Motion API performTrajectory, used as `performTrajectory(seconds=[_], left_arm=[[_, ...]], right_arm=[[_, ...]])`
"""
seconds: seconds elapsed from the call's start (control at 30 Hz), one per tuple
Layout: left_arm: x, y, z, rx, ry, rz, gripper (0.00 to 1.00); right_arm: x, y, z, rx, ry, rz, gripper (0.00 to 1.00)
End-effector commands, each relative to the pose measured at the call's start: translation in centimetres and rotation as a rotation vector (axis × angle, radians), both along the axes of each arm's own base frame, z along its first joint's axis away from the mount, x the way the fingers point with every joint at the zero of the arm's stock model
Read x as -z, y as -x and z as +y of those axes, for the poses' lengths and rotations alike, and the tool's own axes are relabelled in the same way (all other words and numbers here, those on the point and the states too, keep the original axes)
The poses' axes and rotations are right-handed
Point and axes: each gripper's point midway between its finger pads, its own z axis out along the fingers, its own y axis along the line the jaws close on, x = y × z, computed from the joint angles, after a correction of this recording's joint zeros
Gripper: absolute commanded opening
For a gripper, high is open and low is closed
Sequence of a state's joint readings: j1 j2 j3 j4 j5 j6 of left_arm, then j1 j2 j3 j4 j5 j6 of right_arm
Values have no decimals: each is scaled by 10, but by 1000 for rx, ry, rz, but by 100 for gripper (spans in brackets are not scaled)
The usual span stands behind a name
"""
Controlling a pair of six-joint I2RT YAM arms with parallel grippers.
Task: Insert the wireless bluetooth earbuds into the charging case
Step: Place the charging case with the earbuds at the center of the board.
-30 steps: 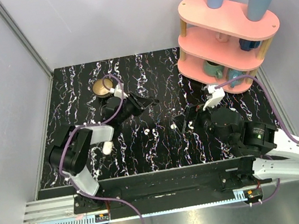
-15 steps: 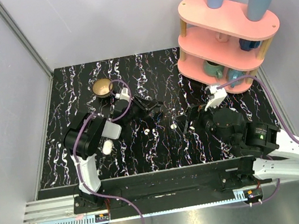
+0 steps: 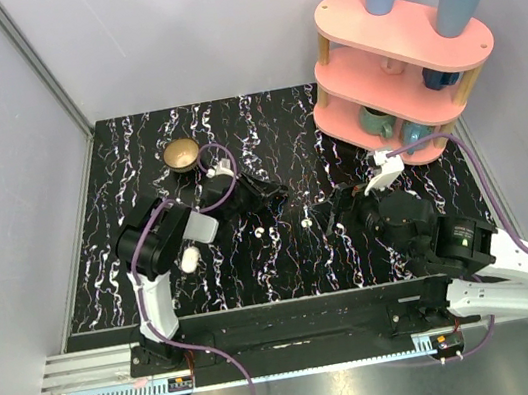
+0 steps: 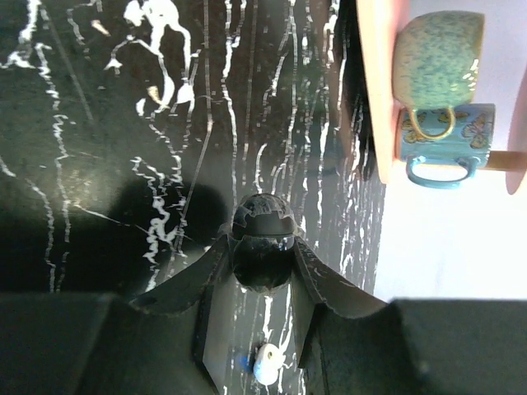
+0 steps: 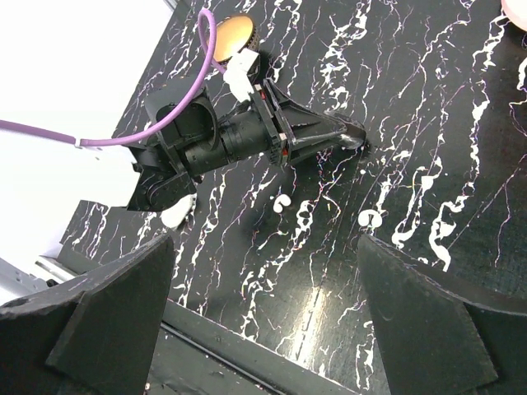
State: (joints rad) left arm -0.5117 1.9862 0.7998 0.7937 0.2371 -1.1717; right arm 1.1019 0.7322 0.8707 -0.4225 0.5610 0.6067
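Observation:
Two tiny white earbuds lie on the black marbled table, one (image 3: 261, 230) left of the other (image 3: 306, 220); the right wrist view shows both, one (image 5: 282, 202) left of the other (image 5: 370, 218). The white charging case (image 3: 189, 260) lies near the left arm's base, half hidden behind that arm in the right wrist view (image 5: 174, 214). My left gripper (image 3: 280, 193) is low over the table just beyond the earbuds, shut on a small black block (image 4: 263, 245). One earbud (image 4: 268, 363) shows under its fingers. My right gripper (image 3: 332, 209) is wide open and empty just right of the earbuds (image 5: 263, 271).
A brass bowl (image 3: 181, 155) stands at the back left. A pink tiered shelf (image 3: 389, 35) with blue cups and mugs (image 4: 445, 140) fills the back right. Grey walls close the sides. The left arm's purple cable (image 5: 206, 49) loops above the table.
My left arm has swung its elbow to the right and its gripper has moved a little nearer, toward the earbuds. My right gripper has shifted slightly. Earbuds and case have not moved.

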Motion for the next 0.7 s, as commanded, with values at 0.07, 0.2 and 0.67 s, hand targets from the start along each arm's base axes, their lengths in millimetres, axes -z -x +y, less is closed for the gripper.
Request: performTrajectory(seconds=[0.07, 0.2, 0.67], left_arm=[[3, -11, -2, -25, 4, 0, 25], [12, -9, 4, -21, -90, 30, 32], [2, 9, 31, -25, -245, 12, 54]], right_arm=[[-3, -4, -10, 39, 3, -17, 100], [-3, -2, -9, 31, -1, -15, 100], [-1, 0, -7, 20, -7, 2, 100]])
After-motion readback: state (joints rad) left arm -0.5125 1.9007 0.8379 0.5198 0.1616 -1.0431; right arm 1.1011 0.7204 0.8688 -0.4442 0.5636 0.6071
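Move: The charging case is already in the left gripper; its place on the board is right under the fingers, straight below by some 3 cm. Two small white pieces lie about 8 cm back from the left hand, one 6 cm to its left and one 5 cm to its right; the bowl is about 13 cm ahead and 20 cm left. From the right hand, that spot is roughly 20 cm ahead, 9 cm left and 26 cm down. Lower the left gripper the last 1.5 cm or so, straight down, to set the charging case on the board. Then spread the fingers from their part-closed hold to about half open, letting go of the case, while rolling the wrist some 10 degrees, left side up, and drawing the hand about 2 cm left, staying low around the case. ##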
